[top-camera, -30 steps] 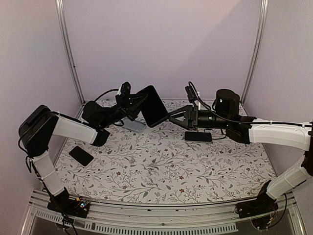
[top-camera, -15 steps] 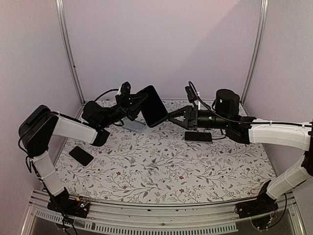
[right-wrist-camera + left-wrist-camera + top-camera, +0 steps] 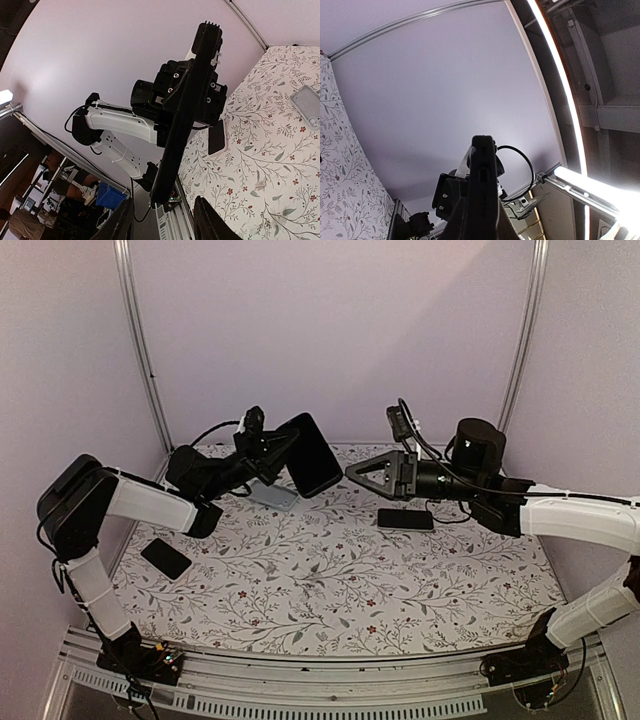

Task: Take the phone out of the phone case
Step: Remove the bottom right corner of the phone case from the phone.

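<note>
A black phone in its phone case (image 3: 310, 453) is held up in the air over the back of the table, tilted, its screen facing the camera. My left gripper (image 3: 272, 455) is shut on its left end. In the left wrist view the phone case (image 3: 482, 170) stands edge-on between the left gripper's (image 3: 481, 212) fingers. My right gripper (image 3: 352, 470) hovers just right of the phone's lower corner, open. In the right wrist view the phone (image 3: 187, 115) runs edge-on ahead of the right gripper (image 3: 165, 220), its fingers (image 3: 122, 220) standing clear on both sides of it.
A black phone (image 3: 405, 519) lies flat on the flowered table under the right arm. Another black phone (image 3: 166, 558) lies near the left edge. A grey case (image 3: 274, 495) rests below the left gripper and also shows as a grey case (image 3: 307, 107) in the right wrist view.
The right gripper has risen and drawn slightly right, off the phone's lower corner, its jaws a little narrower. The left gripper and the phone have not moved.
</note>
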`<state>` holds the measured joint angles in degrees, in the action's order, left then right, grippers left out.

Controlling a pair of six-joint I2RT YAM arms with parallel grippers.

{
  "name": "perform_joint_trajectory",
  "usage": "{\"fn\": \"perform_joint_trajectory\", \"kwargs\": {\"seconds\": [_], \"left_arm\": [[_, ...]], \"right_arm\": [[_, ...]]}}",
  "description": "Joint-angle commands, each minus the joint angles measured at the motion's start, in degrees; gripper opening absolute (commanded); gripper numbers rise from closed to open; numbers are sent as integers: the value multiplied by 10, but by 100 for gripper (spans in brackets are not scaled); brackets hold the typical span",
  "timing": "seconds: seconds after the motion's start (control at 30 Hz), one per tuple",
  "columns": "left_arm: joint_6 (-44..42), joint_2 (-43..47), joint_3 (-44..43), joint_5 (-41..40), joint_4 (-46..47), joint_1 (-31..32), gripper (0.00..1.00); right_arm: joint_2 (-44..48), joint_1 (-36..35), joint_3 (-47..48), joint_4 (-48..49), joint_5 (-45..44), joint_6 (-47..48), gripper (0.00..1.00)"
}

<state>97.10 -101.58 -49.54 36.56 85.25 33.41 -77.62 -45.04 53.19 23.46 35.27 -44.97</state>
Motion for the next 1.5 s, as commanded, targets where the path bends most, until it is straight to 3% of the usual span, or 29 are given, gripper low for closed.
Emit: {"fn": "perform_joint_trajectory", "kwargs": {"seconds": [0.0, 0.43, 0.7, 0.83, 1.07, 1.47], "left_arm": [[-2, 26, -7, -10, 41, -6, 0], [2, 29, -14, -9, 41, -1, 0], [36, 22, -27, -13, 60, 3, 0], [59, 19, -40, -13, 52, 14, 0], [78, 20, -64, -12, 69, 21, 0], [90, 28, -90, -23, 125, 24, 0]], "right_arm": [[12, -7, 2, 21, 31, 18, 42], [-47, -10, 31, 57, 47, -4, 35], [-48, -10, 23, 81, 52, -5, 9], [-46, -10, 32, 108, 66, 12, 1], [-76, -11, 68, 110, 77, 32, 0], [-115, 8, 12, 128, 58, -18, 0]]}}
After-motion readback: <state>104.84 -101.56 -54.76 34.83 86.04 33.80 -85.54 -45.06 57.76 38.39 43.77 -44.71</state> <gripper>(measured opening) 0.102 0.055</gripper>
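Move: The bottom right corner of the phone case, held up by the left hand, is about 2 cm to the right hand's left, 1 cm back and level. The held phone's middle is some 8 cm left and 4 cm ahead of the right hand. About 30 cm below, the grey case lies 25 cm ahead, 20 cm left; the black phone 17 cm ahead, 16 cm right. From the left hand the corner is 10 cm back, 9 cm right, a centimetre below. Leftward about 2 cm after a slight draw back, the right hand brings its half-open fingers onto the case's corner and closes them to pinch it. Then both hands rise together some 4 cm, the left keeping its grip on the far part of the phone, while the right hand turns about 15 degrees, its fingertips tilting up. ##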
